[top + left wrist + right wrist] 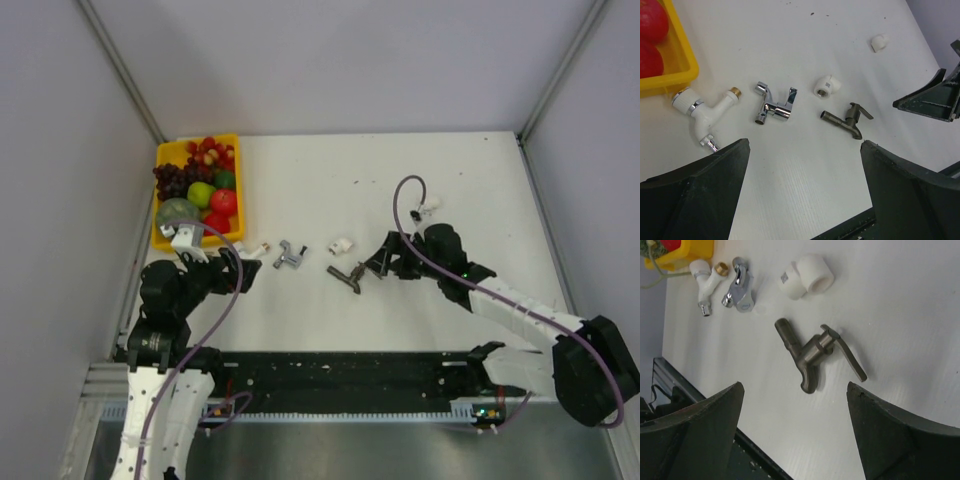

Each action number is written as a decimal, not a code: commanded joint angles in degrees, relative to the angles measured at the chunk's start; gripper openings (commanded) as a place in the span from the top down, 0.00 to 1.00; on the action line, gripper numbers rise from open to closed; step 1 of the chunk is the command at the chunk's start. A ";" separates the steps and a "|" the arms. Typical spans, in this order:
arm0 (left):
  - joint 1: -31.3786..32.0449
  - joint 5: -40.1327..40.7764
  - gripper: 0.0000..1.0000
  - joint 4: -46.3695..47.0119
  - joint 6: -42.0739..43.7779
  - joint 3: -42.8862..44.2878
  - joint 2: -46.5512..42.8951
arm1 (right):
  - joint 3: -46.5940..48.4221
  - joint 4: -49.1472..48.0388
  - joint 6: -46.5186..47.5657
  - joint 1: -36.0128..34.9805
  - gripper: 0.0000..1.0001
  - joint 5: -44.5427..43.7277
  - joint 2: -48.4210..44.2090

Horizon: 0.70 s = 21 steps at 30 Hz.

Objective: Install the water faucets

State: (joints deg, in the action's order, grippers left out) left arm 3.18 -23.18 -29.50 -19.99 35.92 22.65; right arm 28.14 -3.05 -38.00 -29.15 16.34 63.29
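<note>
The dark grey lever-handled faucet (347, 275) (845, 117) (812, 352) lies on its side on the white table. My right gripper (378, 262) (795, 385) stands open just short of it, the spout pointing into the gap between the fingers without touching them. To its left lie the silvery faucet (288, 256) (774, 104) (740, 287) and the white-bodied faucet (705, 112) (707, 280). A white elbow fitting (342, 243) (827, 86) (807, 277) sits just beyond the grey faucet. My left gripper (232, 270) (805, 142) is open and empty, near the white-bodied faucet.
A yellow tray (237, 180) (670, 80) of toy fruit stands at the back left, close to the white faucet. A second small white fitting (430, 208) (881, 43) lies behind the right arm. A black rail (340, 375) runs along the near table edge.
</note>
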 commanded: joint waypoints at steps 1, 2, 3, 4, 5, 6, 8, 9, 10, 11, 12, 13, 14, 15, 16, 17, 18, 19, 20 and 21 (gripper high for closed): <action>0.34 -1.08 0.01 3.39 0.39 -0.24 0.20 | 7.53 -0.12 2.13 -1.97 0.21 -8.00 5.52; 0.34 -1.08 0.01 3.31 0.39 -0.24 0.28 | 8.50 -0.03 2.57 -2.49 0.25 -7.21 6.58; 0.34 -0.99 0.01 3.30 0.39 -0.24 0.28 | 8.94 -0.03 2.58 -3.45 0.27 -6.94 7.46; 0.34 -0.90 0.01 3.22 0.39 -0.33 0.37 | 9.04 -0.38 2.32 -4.68 0.27 -7.46 7.90; 0.34 -0.99 0.01 3.13 0.39 -0.24 0.37 | 8.78 -0.47 1.27 -6.08 0.28 -8.51 8.17; 0.34 -1.08 0.01 3.13 0.39 -0.24 0.55 | 8.43 -0.38 0.30 -7.32 0.28 -9.99 8.17; 0.42 -1.25 0.01 3.31 0.30 -0.24 0.46 | 7.90 0.58 -2.94 -10.04 0.29 -13.85 8.34; 0.42 -1.34 0.01 3.30 0.30 -0.24 0.46 | 7.63 1.11 -4.61 -11.27 0.29 -16.14 8.34; 0.42 -1.34 0.01 3.39 0.39 -0.33 0.46 | 7.46 1.38 -6.28 -12.68 0.29 -19.56 8.43; 0.42 -1.34 0.01 3.39 0.30 -0.33 0.55 | 7.63 1.73 -7.26 -14.34 0.29 -22.11 8.78; 0.42 -1.34 0.01 3.31 0.39 -0.24 0.46 | 7.98 2.08 -8.22 -15.23 0.29 -24.31 9.57; 0.42 -1.26 0.01 3.39 0.39 -0.24 0.46 | 8.59 2.87 -9.19 -15.85 0.30 -26.16 10.97; 0.42 -1.25 0.01 3.39 0.39 -0.24 0.55 | 9.12 2.96 -9.98 -16.11 0.32 -27.14 12.46; 0.42 -1.25 0.01 3.31 0.39 -0.24 0.64 | 9.65 2.96 -11.12 -16.20 0.33 -27.41 13.87; 0.42 -1.34 0.01 3.39 0.39 -0.24 0.72 | 10.09 2.96 -12.26 -16.38 0.34 -27.93 15.36; 0.42 -1.26 0.01 3.31 0.39 -0.24 0.64 | 10.70 2.96 -13.23 -16.64 0.35 -28.90 16.77; 0.42 -1.25 0.01 3.30 0.39 -0.33 0.72 | 11.32 4.88 -14.29 -17.08 0.35 -30.04 17.91; 0.42 -1.17 0.01 3.30 0.39 -0.24 0.72 | 11.93 5.50 -15.17 -17.52 0.35 -31.62 19.06; 0.42 -1.17 0.01 3.30 0.39 -0.33 0.64 | 12.55 5.86 -15.96 -18.13 0.35 -32.85 19.94; 0.42 -1.25 0.01 3.30 0.48 -0.33 0.64 | 13.16 6.38 -16.66 -18.57 0.34 -34.25 20.90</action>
State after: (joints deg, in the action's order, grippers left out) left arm 3.44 -23.44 -29.50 -19.99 35.92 23.11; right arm 37.15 1.30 -49.52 -45.63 -9.96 81.58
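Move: About 5 cm to the right hand's left and perhaps 1 cm ahead lies the middle of the dark faucet, some 9 cm below the open fingers. The nearest white elbow is about 7 cm ahead and 7 cm left of the same hand; the chrome faucet sits roughly 17 cm left and 5 cm ahead, both also well below. From the left hand, the dark faucet is about 25 cm right, 4 cm ahead and 21 cm lower. Sinking towards the dark faucet, the right hand ends some 6 cm lower and 3 to 4 cm farther left, after first swinging about 3 cm forward and slightly up, then back again. Its fingers tip roughly 15 degrees more steeply down as the hand turns somewhat clockwise; they narrow partly but stay open, coming close around the valve and handle without visible contact. ##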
